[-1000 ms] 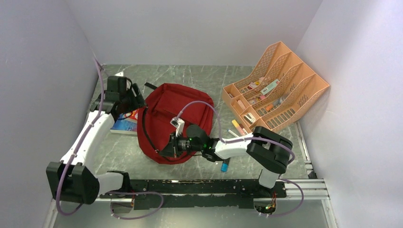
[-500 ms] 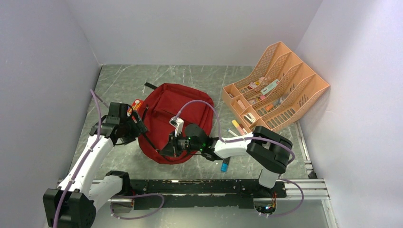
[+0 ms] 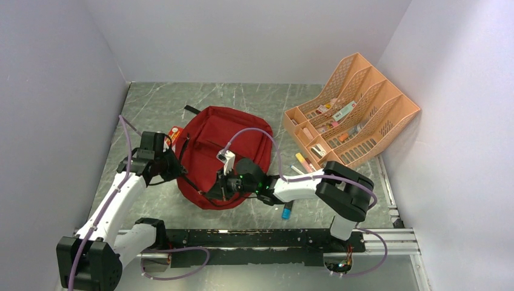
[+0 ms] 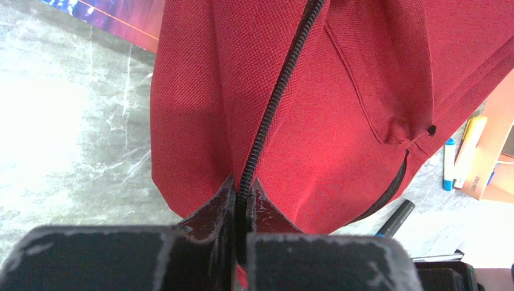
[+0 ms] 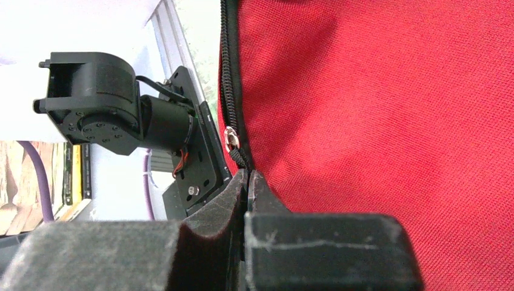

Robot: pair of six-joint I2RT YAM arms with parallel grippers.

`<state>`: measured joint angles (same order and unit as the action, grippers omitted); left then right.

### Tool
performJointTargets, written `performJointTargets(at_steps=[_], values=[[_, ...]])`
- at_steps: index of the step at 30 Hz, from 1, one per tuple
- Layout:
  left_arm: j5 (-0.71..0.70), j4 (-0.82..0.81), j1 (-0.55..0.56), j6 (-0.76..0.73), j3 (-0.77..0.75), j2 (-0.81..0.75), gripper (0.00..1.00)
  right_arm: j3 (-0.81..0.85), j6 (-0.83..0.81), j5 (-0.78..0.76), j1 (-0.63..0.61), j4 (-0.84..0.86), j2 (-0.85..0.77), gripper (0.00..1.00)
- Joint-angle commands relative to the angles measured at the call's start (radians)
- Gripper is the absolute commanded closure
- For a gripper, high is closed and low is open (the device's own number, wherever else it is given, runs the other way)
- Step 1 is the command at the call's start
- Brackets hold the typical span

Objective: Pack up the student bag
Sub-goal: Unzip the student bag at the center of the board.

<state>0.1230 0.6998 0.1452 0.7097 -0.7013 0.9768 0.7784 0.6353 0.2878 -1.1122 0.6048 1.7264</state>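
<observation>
The dark-red student bag [image 3: 221,145] lies flat in the middle of the table. My left gripper [image 3: 174,168] is at its left edge. In the left wrist view that gripper [image 4: 243,185] is shut on the bag's black zipper line [image 4: 273,103], and red fabric [image 4: 339,121] fills the frame. My right gripper [image 3: 216,190] is at the bag's near edge. In the right wrist view it [image 5: 248,176] is shut on the black tab just below the metal zipper pull [image 5: 230,139]. The bag's inside is hidden.
A peach mesh organiser [image 3: 354,109] with small items stands at the back right. Pens [image 3: 303,162] and a blue-capped marker [image 3: 286,211] lie between it and the bag. A book's corner [image 3: 176,133] shows at the bag's far left edge; its cover [image 4: 103,15] shows too.
My left arm moved down and toward the near side at the bag's left edge, and its jaws shut on the zipper. The book beside the bag is now mostly hidden. The right arm stayed put.
</observation>
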Motion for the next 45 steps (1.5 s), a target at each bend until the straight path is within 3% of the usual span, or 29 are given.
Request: performJointTargets(at_steps=[1, 10, 16, 25, 32, 39, 41, 45], values=[[0.03, -0.039, 0.004, -0.027, -0.035, 0.005, 0.95, 0.025, -0.021, 0.007, 0.003, -0.04, -0.043, 1.0], [-0.01, -0.121, 0.002, -0.072, -0.157, 0.153, 0.95, 0.094, 0.016, 0.191, 0.002, -0.166, -0.021, 1.0], [-0.052, -0.135, -0.01, -0.114, -0.252, 0.248, 0.95, 0.06, -0.013, 0.2, 0.0, -0.21, -0.076, 1.0], [-0.099, -0.12, -0.083, -0.201, -0.342, 0.341, 0.95, -0.024, -0.067, 0.123, 0.004, -0.33, -0.176, 1.0], [-0.087, -0.113, -0.142, -0.264, -0.38, 0.4, 0.95, -0.056, -0.197, -0.061, 0.01, -0.497, -0.253, 1.0], [-0.04, -0.121, -0.197, -0.305, -0.393, 0.419, 0.95, -0.04, -0.277, -0.16, 0.107, -0.62, -0.304, 1.0], [-0.001, -0.121, -0.199, -0.32, -0.393, 0.413, 0.88, -0.034, -0.283, -0.144, 0.129, -0.623, -0.315, 1.0], [0.07, -0.121, -0.197, -0.325, -0.369, 0.357, 0.54, 0.012, -0.287, -0.094, 0.135, -0.609, -0.301, 1.0]])
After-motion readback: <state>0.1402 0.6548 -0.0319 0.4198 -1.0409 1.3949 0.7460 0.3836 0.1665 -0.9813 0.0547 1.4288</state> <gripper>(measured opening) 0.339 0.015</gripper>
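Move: The right hand already grips the cord of the zipper slider, which sits about 3 cm to its left. The zipper's lower end is some 17 cm to its right and 6 cm ahead; the blue marker lies about 27 cm right, 3 cm back. The left hand already pinches the zipper edge, with the red book's middle about 11 cm ahead, 2 cm right, the blue book 5 cm ahead, 4 cm left, both roughly 7 cm below, and the slider 7 cm back, 6 cm right. Keeping its pinch on the slider's cord, the right hand first eases back and up about 2 cm, then pulls right some 10 cm along the bag's near edge, curving forward and down, fingertips tipping down about 20 degrees. Against it the left hand keeps the zipper edge and draws it forward about 10 cm, then also left 5 cm, and starts opening its fingers at the very end. ##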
